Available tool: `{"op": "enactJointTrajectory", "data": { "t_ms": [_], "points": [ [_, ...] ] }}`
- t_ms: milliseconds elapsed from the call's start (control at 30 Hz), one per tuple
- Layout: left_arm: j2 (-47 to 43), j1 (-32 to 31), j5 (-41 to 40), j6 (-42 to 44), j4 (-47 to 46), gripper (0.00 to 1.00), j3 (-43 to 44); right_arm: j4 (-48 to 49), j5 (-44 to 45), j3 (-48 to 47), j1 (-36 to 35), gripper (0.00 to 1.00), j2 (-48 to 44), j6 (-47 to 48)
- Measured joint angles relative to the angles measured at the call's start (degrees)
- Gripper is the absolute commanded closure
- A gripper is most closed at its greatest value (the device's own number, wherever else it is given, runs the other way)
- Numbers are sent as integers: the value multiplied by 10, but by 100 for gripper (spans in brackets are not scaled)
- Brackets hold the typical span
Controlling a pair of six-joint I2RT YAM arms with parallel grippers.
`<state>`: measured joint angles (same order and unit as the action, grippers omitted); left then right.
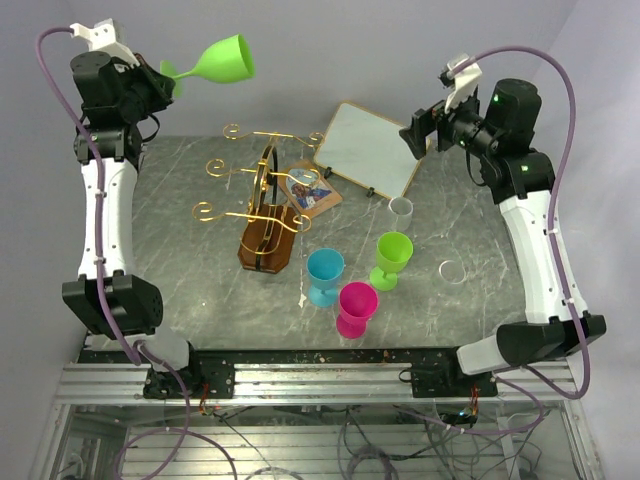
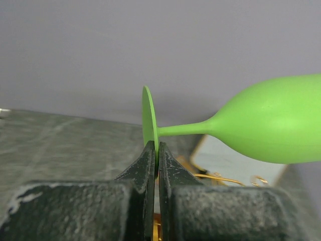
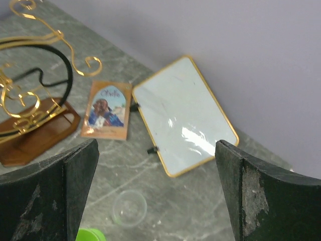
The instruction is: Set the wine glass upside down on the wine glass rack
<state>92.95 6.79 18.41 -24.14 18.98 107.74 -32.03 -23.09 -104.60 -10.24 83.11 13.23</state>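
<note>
My left gripper (image 1: 172, 74) is raised high over the back left of the table, shut on the foot disc (image 2: 148, 118) of a lime green wine glass (image 1: 224, 61). The glass lies on its side, with its stem and bowl (image 2: 273, 120) pointing right. In the left wrist view the gripper (image 2: 156, 150) pinches the disc's lower edge. The wine glass rack (image 1: 262, 200), gold wire on a brown wooden base (image 1: 268, 246), stands below and to the right with nothing hanging on it. It also shows in the right wrist view, as the rack (image 3: 27, 103). My right gripper (image 1: 416, 134) hovers at the back right, and its view shows the gripper (image 3: 155, 165) open with nothing in it.
A gold-framed white board (image 1: 368, 148) leans at the back, with a picture card (image 1: 308, 188) beside it. A clear cup (image 1: 401, 207), another green glass (image 1: 392, 258), a blue glass (image 1: 324, 275) and a pink glass (image 1: 357, 307) stand right of the rack. A clear ring (image 1: 453, 271) lies near the right arm.
</note>
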Motion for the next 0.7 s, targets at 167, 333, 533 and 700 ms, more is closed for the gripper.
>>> {"op": "enactJointTrajectory", "data": {
  "t_ms": [167,333,533,700],
  "points": [
    [-6,1,-120,118,11,93,12,-25,35,37,0,0,-18,32],
    [-3,0,-228,228,14,93,42,-38,45,58,4,0,-33,51],
    [28,-4,-331,350,3,93,69,-47,43,61,14,0,-43,62],
    [73,-25,-387,461,-24,93,71,-47,40,63,20,0,-44,63]
  ]
}}
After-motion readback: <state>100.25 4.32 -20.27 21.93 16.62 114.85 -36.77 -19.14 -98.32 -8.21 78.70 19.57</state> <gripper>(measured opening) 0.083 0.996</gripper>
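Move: Off to the left hand's right stands the wine glass rack, its middle about 14 cm right, some 13 cm back and 25 cm below; the hand holds the green wine glass by its foot, the bowl reaching out to the right. The book lies some 26 cm right, level in reach and 40 cm below, and the blue glass about 30 cm right, 28 cm back and 32 cm below. From the right hand the rack is about 31 cm left, 5 cm back and 25 cm below. Swinging about 13 cm to its left, away from the rack, the left hand keeps the glass foot pinched and rolls about 50 degrees, left side rising, while turning some 30 degrees counter-clockwise; it rises slightly, then sinks back, edging forward at the end. The empty right hand, still wide open, drops and draws off to its right. ##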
